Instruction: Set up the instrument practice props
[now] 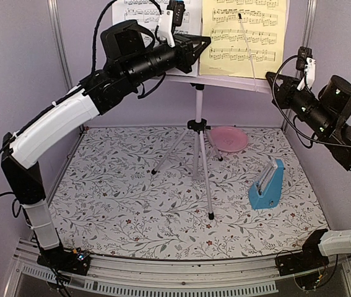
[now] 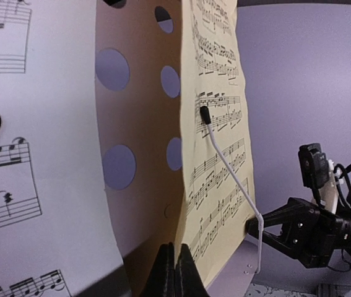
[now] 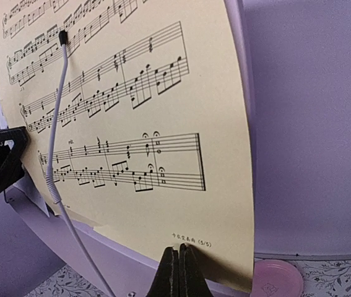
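Observation:
The silver tripod music stand [image 1: 200, 148] stands mid-table. Its perforated desk [image 2: 141, 124] carries a white sheet [image 1: 138, 12] on the left and a yellow sheet [image 1: 225, 37] on the right. A thin white retainer wire [image 2: 231, 170] lies across the yellow page. My left gripper [image 1: 207, 42] is shut, its tips [image 2: 174, 250] at the yellow sheet's [image 2: 215, 62] lower left edge. My right gripper [image 1: 268, 75] is shut too, its tips [image 3: 179, 249] against the lower edge of that sheet [image 3: 212, 210]. The left one pinches the paper's edge. The blue metronome [image 1: 266, 185] stands right of the tripod.
A pink round plate [image 1: 229, 138] lies behind the tripod's right leg. The tripod's legs [image 1: 207, 192] spread over the flowered mat. Lilac walls close in at the back and on both sides. Both arms reach high toward the desk's ledge [image 1: 231, 81].

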### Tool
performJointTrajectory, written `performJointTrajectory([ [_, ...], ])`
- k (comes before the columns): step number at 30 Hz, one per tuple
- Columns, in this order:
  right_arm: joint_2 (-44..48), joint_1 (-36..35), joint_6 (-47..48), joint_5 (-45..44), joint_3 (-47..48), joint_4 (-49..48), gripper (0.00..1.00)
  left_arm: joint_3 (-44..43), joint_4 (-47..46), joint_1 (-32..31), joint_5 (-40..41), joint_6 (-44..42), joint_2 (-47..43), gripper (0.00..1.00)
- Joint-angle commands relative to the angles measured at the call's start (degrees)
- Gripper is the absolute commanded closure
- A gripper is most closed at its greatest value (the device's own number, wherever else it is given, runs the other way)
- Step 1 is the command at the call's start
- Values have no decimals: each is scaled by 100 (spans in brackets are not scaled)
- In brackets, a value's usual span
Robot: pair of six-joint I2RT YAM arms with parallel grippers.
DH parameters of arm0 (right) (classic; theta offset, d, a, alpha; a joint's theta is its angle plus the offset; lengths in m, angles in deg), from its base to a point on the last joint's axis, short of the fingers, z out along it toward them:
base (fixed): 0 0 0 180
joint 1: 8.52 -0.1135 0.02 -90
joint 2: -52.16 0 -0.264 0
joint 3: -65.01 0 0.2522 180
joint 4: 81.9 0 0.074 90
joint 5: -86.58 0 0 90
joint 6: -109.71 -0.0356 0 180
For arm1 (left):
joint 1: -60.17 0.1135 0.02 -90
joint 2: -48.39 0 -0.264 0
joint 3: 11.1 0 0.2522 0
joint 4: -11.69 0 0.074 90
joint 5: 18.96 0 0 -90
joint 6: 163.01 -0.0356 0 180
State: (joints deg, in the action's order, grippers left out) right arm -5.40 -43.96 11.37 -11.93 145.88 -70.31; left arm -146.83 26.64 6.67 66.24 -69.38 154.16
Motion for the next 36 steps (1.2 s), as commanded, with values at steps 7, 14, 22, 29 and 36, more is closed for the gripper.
performJointTrajectory([
  [7, -54, 41, -17, 166, -126, -287, 100, -378, 306, -47, 242, -236, 175, 100],
  [14, 493, 37, 150, 111, -222, -186, 67, -551, 458, -47, 186, -302, 260, 100],
  [22, 625, 156, 480, -111, -109, 58, 40, -767, 546, -47, 26, -352, 397, 100],
  [29, 529, 757, 453, 540, 35, 208, 28, -902, 681, -52, 21, -449, 436, 100],
  [36, 302, 1160, 368, 1264, 392, 239, 26, -886, 689, -48, 53, -467, 418, 100],
])
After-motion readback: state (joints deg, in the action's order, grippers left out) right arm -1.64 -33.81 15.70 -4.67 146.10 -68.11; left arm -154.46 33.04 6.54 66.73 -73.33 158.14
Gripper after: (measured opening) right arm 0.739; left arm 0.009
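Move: Against the right hand, the middle of the yellow sheet on the music stand is about 6 cm to the left, 13 cm up and 4 cm farther out; the shut fingers are near its lower right corner. Its white clip arm runs about 5 cm left and 6 cm higher. The left hand already pinches the sheet's left edge, the sheet's middle some 9 cm to its right, 3 cm farther out and 5 cm above; the white sheet's middle is about 12 cm left, 2 cm farther out and 6 cm up. Coming off the yellow sheet's lower right part after a last slight push forward and down, the right hand opens its fingers and draws back and up. It then swings right and forward again, ending about 5 cm to the right with the fingers wide open, lined up on the sheet's right edge. The left hand keeps its pinch on the left edge and eases about 1 cm to the right. ##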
